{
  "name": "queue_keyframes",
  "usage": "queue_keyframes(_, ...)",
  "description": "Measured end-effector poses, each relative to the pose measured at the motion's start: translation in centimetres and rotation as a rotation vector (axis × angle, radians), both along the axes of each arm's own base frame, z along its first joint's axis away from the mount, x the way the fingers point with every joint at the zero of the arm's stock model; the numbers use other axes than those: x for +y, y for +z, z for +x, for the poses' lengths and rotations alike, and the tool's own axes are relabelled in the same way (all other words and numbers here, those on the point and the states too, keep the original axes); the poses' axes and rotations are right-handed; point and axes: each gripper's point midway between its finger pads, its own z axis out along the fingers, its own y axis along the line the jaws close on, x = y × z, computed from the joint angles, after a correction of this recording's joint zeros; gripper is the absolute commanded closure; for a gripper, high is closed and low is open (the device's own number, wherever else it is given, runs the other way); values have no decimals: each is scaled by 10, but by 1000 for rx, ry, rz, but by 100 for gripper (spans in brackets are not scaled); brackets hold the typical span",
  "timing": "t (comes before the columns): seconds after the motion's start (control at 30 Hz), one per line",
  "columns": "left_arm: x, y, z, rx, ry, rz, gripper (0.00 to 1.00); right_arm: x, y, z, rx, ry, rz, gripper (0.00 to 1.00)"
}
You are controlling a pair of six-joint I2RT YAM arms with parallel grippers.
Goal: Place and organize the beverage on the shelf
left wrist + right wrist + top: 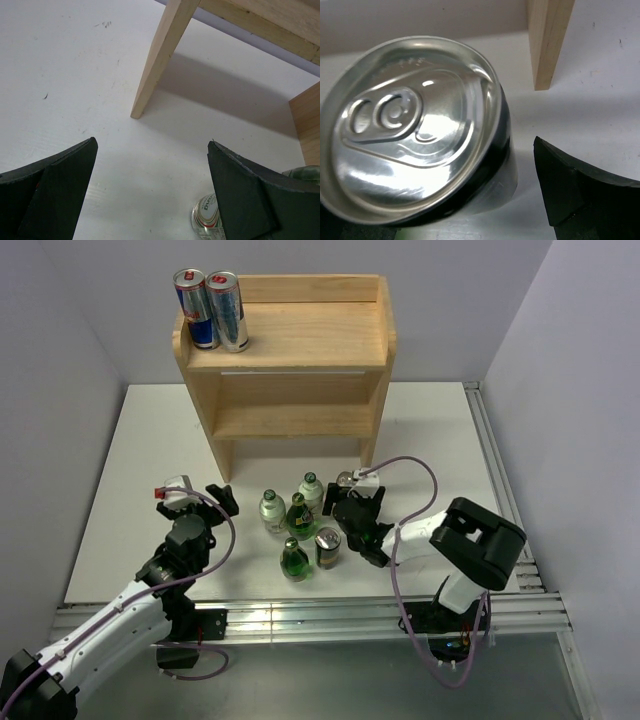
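Observation:
The light-wood shelf (290,335) stands at the back of the table, with two tall blue-and-silver cans (212,308) on the left of its top tier. In front of it stand several green bottles (299,517) and a dark can (328,546). My right gripper (352,502) is open around a black can with a silver lid (415,125). Its right finger (580,195) is clear of the can wall and its left finger is hidden. My left gripper (151,141) hangs open over bare table, left of the bottles.
The shelf's left leg (155,65) stands ahead of the left gripper. A bottle with a white label (206,217) shows beside that gripper's right finger. The shelf's right leg (547,45) rises just behind the black can. Walls close in on both sides.

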Motion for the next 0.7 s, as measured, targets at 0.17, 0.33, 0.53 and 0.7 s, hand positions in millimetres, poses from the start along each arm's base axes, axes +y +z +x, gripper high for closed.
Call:
queue_keyframes(0.17,0,0,0,0,0,0,1,-2,-13,3,-2,-18,-28,5)
queue_keyframes(0.33,0,0,0,0,0,0,1,-1,-16,6,-21,-25,-26,16)
queue_keyframes(0.53,0,-1,0,2,0,2,1,-1,-10,11,-55,-37,-30,66)
queue_keyframes(0.7,0,-3,0,10,0,7,1,0,-10,15,-65,-50,-45,100)
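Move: The can the right hand goes for stands about 2 cm ahead of it and 1 cm to its left, nearly between the open fingers. Past the left finger a clear bottle stands about 9 cm left and 2 cm ahead of the hand; a green bottle is some 12 cm left and 3 cm back, the front can about 6 cm left and 10 cm back. From the left hand, the can is roughly 31 cm right, 6 cm ahead and 10 cm lower. The right hand eases forward and down around the can, about 2 cm, and closes its fingers on its sides. ##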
